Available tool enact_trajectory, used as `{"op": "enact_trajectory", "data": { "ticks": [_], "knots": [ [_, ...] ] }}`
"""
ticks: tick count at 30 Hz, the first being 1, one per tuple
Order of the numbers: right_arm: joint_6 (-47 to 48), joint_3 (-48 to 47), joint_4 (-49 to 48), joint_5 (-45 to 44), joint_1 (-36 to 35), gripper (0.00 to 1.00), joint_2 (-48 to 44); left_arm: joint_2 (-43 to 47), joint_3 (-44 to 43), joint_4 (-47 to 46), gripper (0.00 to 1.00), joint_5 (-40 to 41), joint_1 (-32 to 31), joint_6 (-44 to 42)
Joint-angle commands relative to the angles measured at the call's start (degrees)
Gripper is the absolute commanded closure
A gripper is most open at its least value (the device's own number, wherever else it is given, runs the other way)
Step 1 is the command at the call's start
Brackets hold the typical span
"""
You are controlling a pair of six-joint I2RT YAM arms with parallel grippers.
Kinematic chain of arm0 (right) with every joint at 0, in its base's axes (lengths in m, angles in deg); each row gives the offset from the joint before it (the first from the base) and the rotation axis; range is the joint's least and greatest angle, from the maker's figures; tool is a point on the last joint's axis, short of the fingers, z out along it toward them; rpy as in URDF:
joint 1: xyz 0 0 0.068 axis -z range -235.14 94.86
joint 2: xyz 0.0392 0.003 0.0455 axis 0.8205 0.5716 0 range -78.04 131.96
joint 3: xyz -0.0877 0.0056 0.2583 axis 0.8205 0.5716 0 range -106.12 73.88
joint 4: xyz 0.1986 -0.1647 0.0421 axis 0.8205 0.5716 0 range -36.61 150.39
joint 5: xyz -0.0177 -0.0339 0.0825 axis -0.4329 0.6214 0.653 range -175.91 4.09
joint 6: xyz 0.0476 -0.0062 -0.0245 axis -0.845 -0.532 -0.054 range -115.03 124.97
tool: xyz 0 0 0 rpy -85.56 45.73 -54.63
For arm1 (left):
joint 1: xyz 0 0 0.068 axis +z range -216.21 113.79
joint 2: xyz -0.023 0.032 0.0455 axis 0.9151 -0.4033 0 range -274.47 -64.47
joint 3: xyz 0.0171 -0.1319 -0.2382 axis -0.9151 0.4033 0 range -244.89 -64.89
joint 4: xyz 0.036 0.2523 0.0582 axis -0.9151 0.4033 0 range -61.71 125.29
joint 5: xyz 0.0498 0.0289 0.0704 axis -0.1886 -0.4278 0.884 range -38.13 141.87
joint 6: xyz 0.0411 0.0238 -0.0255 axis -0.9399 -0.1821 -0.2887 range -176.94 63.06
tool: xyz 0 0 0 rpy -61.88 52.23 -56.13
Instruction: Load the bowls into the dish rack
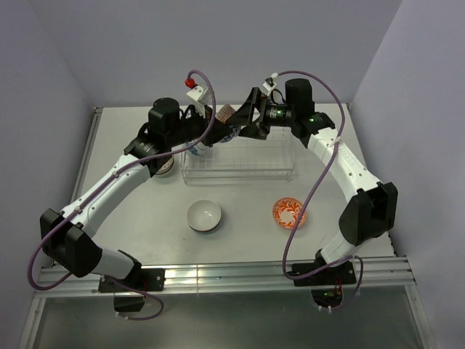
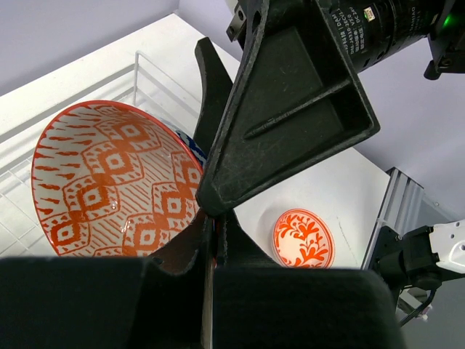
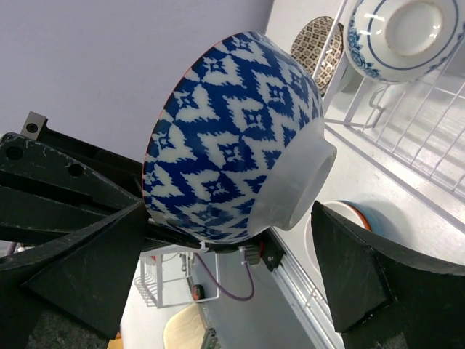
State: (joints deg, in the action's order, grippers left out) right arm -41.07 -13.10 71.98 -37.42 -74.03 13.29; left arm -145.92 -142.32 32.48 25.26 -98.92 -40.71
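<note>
My left gripper (image 2: 211, 240) is shut on the rim of a bowl (image 2: 109, 182) that is orange-red patterned inside and blue-and-white (image 3: 232, 138) outside. It holds the bowl tilted in the air above the back left of the clear dish rack (image 1: 240, 174). My right gripper (image 1: 243, 123) is open, its fingers (image 3: 87, 269) on either side of this bowl, and I see no contact. A second blue-and-white bowl (image 3: 403, 33) stands in the rack's bars (image 3: 429, 123). A plain white bowl (image 1: 204, 215) and an orange-red patterned small plate (image 1: 290, 212) rest on the table in front of the rack.
A grey-brown patterned bowl (image 1: 166, 167) sits on the table left of the rack, partly under my left arm. The back wall is close behind both grippers. The table's rail (image 1: 218, 275) runs along the near edge by the arm bases.
</note>
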Motion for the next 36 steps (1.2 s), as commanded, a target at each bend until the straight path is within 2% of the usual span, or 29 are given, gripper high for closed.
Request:
{"op": "enact_trajectory", "data": {
  "ticks": [1, 7, 16, 20, 24, 27, 30, 31, 33, 34, 36],
  "knots": [
    [1.57, -1.88, -0.84, -1.29, -0.35, 0.00, 0.25, 2.79, -0.44, -5.94, 1.00, -2.13, 0.01, 0.65],
    [2.01, -2.14, -0.75, -2.00, -0.35, 0.01, 0.34, 2.96, 0.26, -5.86, 1.00, -2.39, 0.10, 0.56],
    [0.52, -1.88, -2.15, -0.85, -0.35, 0.13, 0.43, 3.23, 1.49, -5.86, 1.00, -2.39, 0.10, 0.56],
    [1.04, -2.05, -1.72, -1.29, -0.35, 0.24, -0.01, 3.40, 1.93, -5.59, 1.00, -2.04, 0.10, 0.38],
    [1.83, -1.97, -1.01, -2.17, -0.44, 0.29, -0.19, 3.40, 2.46, -5.50, 1.00, -1.78, 0.10, 0.03],
    [2.62, -1.88, -0.66, -2.35, -0.62, 0.40, -0.27, 3.23, 2.55, -5.24, 1.00, -1.69, 0.10, -0.32],
    [2.54, -1.61, -1.10, -1.65, -0.79, 0.61, -0.01, 3.05, 2.37, -4.89, 1.00, -1.25, 0.10, -0.50],
    [2.54, -1.70, -1.62, -0.69, -0.79, 0.79, 0.25, 2.79, 2.11, -4.45, 1.00, -0.90, 0.10, -0.58],
    [2.71, -2.14, -1.80, -0.24, -0.79, 0.96, 0.69, 2.44, 1.67, -2.53, 0.99, -0.11, 0.10, -0.93],
    [2.89, -2.32, -1.45, -0.32, -0.79, 1.00, 0.78, 2.52, 1.75, -2.34, 1.00, 0.33, 0.10, -1.20],
    [3.67, -2.75, -1.10, -0.68, -0.79, 1.00, 1.04, 3.05, 2.36, -1.99, 0.93, 0.42, 0.10, -1.64]
  ]
}}
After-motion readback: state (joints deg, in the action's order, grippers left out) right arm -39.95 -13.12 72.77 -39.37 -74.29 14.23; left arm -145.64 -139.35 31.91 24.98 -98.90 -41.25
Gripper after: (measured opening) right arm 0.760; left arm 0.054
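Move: The patterned bowl, blue outside and orange inside, is on edge in the left fingers, its middle about 3 cm ahead of that hand and 4 cm right. From the right hand, which is to take it, the bowl's middle lies about 4 cm to the left, level both ahead and in height. From the right hand, the blue-and-white bowl already racked is about 16 cm ahead, 17 left; the white bowl some 13 back, 14 left; both nearly 30 below. The patterned bowl, still pinched by its rim in the left fingers, is clasped by the right hand: its wide-open fingers straddle the bowl from the right and close by about a quarter, one finger on the rim side and the other by the foot, stopping on it with rising effort. Both hands ease down meanwhile, the left about 2 cm and the right about 1 cm, with hardly any wrist turn. ##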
